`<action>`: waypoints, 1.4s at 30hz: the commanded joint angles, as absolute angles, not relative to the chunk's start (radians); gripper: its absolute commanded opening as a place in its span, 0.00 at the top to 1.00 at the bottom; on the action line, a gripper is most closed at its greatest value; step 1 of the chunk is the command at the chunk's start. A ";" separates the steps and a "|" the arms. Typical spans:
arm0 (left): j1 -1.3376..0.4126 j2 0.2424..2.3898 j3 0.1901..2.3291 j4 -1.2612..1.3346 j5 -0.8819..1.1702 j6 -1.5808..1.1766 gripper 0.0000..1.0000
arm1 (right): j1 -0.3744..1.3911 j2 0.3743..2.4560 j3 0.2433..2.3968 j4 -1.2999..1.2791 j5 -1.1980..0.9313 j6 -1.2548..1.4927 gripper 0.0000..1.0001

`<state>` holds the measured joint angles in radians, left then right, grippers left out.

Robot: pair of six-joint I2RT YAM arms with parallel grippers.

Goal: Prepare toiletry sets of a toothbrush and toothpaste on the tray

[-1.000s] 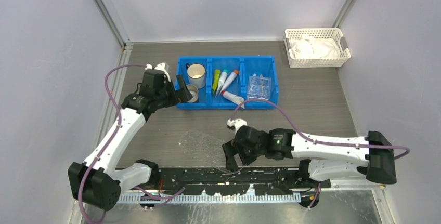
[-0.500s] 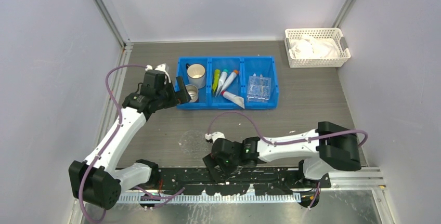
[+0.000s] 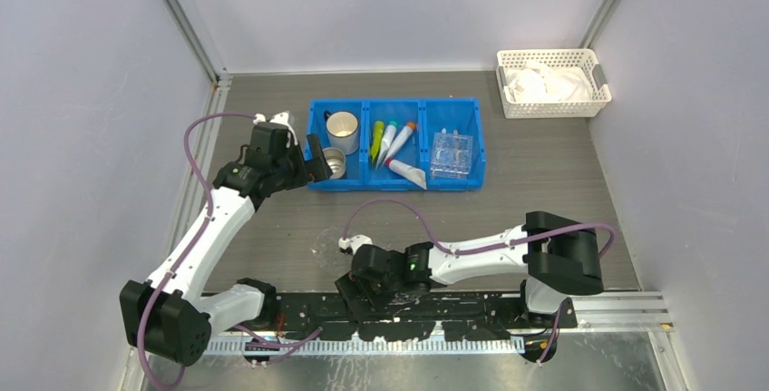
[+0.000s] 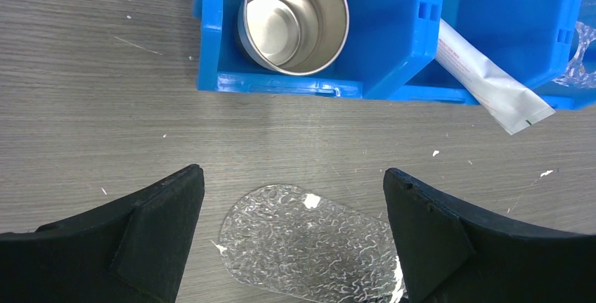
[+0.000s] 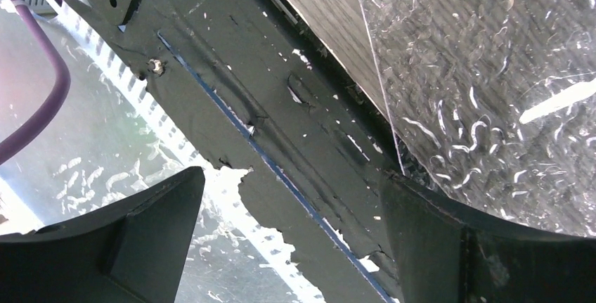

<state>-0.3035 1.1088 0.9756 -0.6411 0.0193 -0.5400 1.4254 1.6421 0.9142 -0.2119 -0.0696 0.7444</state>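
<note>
The small clear tray (image 3: 452, 151) with square recesses sits in the right compartment of the blue bin (image 3: 399, 184). Slim capped tubes (image 3: 388, 141) lie in the middle compartment. A white toothpaste tube (image 3: 408, 173) (image 4: 492, 88) leans out over the bin's front wall. My left gripper (image 3: 319, 162) (image 4: 293, 173) hovers open just in front of the bin's left compartment, holding nothing. At the table's near edge my right gripper (image 3: 355, 284) (image 5: 293, 176) is open and empty over the black rail.
A clear textured oval plate (image 3: 337, 248) (image 4: 309, 247) (image 5: 492, 71) lies flat on the table between the grippers. A steel cup (image 4: 294, 18) and a mug (image 3: 342, 125) fill the bin's left compartment. A white lattice basket (image 3: 553, 83) stands back right.
The right arm has swung left and toward the near edge, its gripper now past the oval plate over the rail. The left arm has barely moved.
</note>
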 commanded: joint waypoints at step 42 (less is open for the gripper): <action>-0.301 1.077 0.939 -0.645 -0.108 -0.528 0.00 | 1.339 1.571 0.953 -0.407 0.204 0.687 0.00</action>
<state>-0.3035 1.1233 0.9512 -0.6334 -0.0105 -0.5381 1.2804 1.5829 0.8543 -0.2562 0.0643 0.7048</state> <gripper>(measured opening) 0.996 0.995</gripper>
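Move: The plastic bag lies flat near the table's front edge, its middle about 6 cm ahead of the open right hand, 4 cm to its right and some 2 cm below. Beyond the bag, the tray's middle is about 30 cm ahead and 9 cm right of that hand. The white tube is 25 cm ahead and 11 cm right, the steel cup 26 cm ahead and 4 cm left. From the left hand, the bag's middle lies roughly 19 cm back, 10 cm right and 16 cm down. Sweeping forward from the table's front edge, low over the table top, the right hand first sinks about 1 cm, then travels some 7 cm forward with 3–4 cm to its right, turning about 10 degrees clockwise. Its fingers stay wide open, the forward one pushing the near edge of the plastic bag towards the tray. ##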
